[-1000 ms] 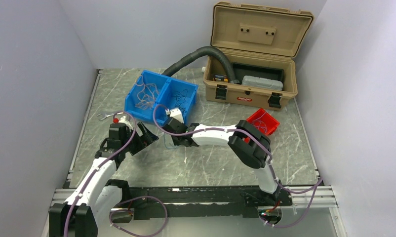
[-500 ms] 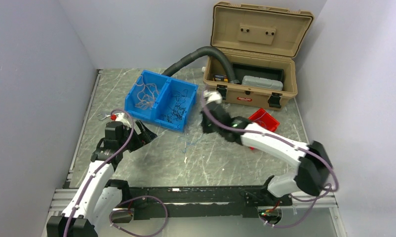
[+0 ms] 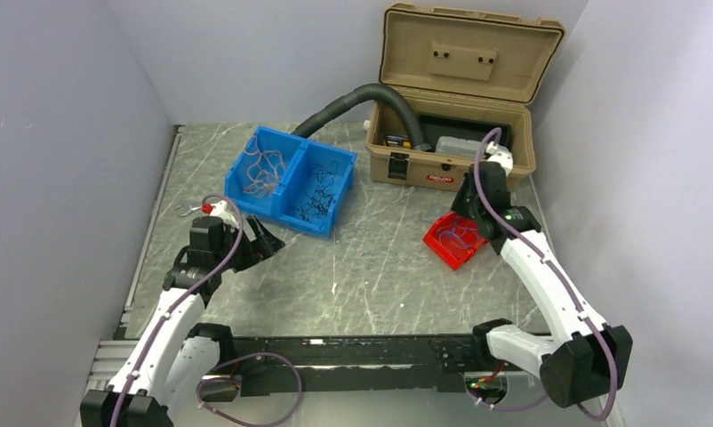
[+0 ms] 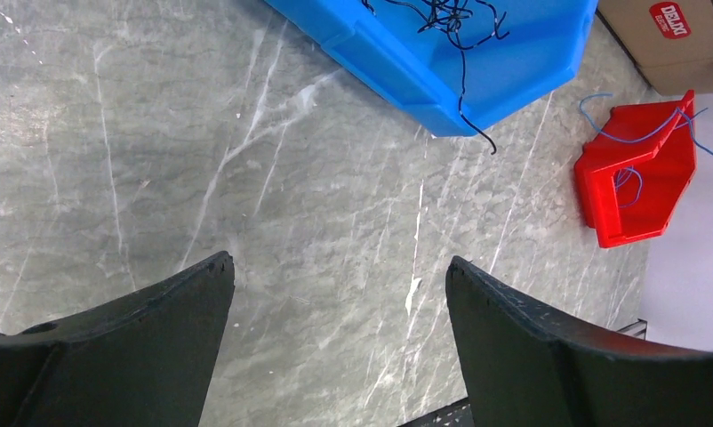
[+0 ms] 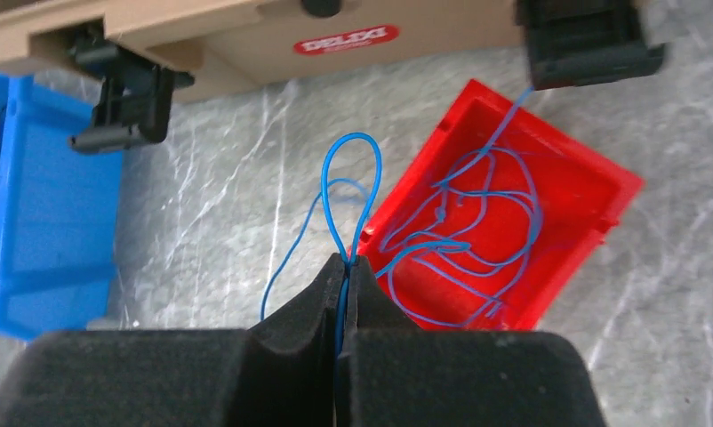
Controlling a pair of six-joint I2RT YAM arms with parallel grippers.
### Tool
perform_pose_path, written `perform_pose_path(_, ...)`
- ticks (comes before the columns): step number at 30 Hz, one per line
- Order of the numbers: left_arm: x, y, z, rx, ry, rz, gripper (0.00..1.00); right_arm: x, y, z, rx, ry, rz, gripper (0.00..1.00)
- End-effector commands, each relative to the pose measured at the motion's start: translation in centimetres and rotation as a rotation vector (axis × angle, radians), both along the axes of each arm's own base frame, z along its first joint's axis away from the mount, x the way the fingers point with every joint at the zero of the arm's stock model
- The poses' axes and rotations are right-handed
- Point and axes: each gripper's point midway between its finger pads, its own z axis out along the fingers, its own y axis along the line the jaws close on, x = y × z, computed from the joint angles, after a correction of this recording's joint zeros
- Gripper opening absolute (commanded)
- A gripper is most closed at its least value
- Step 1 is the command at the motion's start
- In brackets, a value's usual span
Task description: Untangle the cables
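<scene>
My right gripper point(image 5: 347, 261) is shut on a thin blue cable point(image 5: 377, 173), whose loop sticks up past the fingertips. It hangs by the near-left corner of a small red bin point(image 5: 584, 200) that holds several more blue cables point(image 5: 451, 243). From above, this gripper point(image 3: 471, 212) sits over the red bin point(image 3: 435, 245) at the right. A blue two-part bin point(image 3: 292, 158) holds whitish cables point(image 3: 264, 171) on the left and black cables point(image 3: 319, 191) on the right. My left gripper point(image 4: 340, 267) stands open over bare table, with nothing between its fingers.
An open tan toolbox point(image 3: 460, 107) stands at the back right, with a fat black corrugated hose point(image 3: 353, 100) running out of it behind the blue bin. A small metal tool point(image 3: 188, 210) lies near the left table edge. One black cable point(image 4: 477, 133) droops over the blue bin's corner.
My right arm has swung from the table's middle to the right, carrying the blue cable over to the red bin. The left gripper has barely moved.
</scene>
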Motion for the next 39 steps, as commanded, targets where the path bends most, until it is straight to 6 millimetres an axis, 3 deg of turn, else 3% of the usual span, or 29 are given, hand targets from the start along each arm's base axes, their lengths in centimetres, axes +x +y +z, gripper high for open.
perform_pose_path(1,0.5,-0.5,2.1,-0.001,-0.062,-0.029,0.91,0.3,-2.1,4.0,0.009,-0.086,-0.036,0.00)
perform_pose_path(4,0.5,-0.6,2.2,0.002,-0.065,-0.037,0.91,0.9,-1.7,6.8,0.033,-0.150,-0.007,0.00)
perform_pose_path(8,0.5,-1.1,2.3,-0.003,-0.070,-0.068,0.91,1.4,1.5,11.2,0.142,-0.257,0.146,0.00)
perform_pose_path(11,0.3,-2.1,2.7,-0.021,-0.089,-0.135,0.92,1.4,2.8,13.7,0.189,-0.294,0.207,0.00)
perform_pose_path(16,0.2,-3.0,3.3,-0.027,-0.107,-0.187,0.93,0.7,1.9,17.5,0.172,-0.362,0.176,0.00)
perform_pose_path(19,0.2,-3.2,3.5,-0.026,-0.111,-0.194,0.93,0.2,-0.5,18.3,0.115,-0.373,0.067,0.00)
perform_pose_path(24,0.2,-3.8,3.6,-0.026,-0.107,-0.216,0.93,-1.3,-5.0,17.0,0.026,-0.357,-0.166,0.00)
perform_pose_path(28,0.2,-4.1,3.9,-0.030,-0.113,-0.229,0.94,-2.6,-7.4,15.3,-0.017,-0.360,-0.283,0.00)
perform_pose_path(34,0.1,-4.6,4.3,-0.034,-0.121,-0.240,0.94,-1.9,-8.3,11.3,-0.062,-0.277,-0.357,0.00)
perform_pose_path(39,-0.1,-4.7,4.4,-0.031,-0.122,-0.245,0.94,-0.2,-7.8,6.0,-0.083,-0.181,-0.356,0.00)
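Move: The shut right fingers hold the blue cable high over the near-left side of the red bin, whose middle lies about 5 cm ahead, 4 cm to the right and 16 cm below. The beige case stands beyond the bin, its middle some 28 cm ahead of this hand and 5 cm to its right; the blue tub is roughly 22 cm ahead and 41 cm to its left. From the idle left hand, the red bin lies about 12 cm ahead and 46 cm to the right. Up goes the right hand, some 17 cm above the red bin with slight sways right and left and the fingers tipping up about 20 degrees, drawing the still-pinched blue cable with it; then it swings about 9 cm right and sinks 8 cm, turning clockwise and levelling back partway. The open, empty left hand drifts 4 cm right, also turning slightly clockwise. ##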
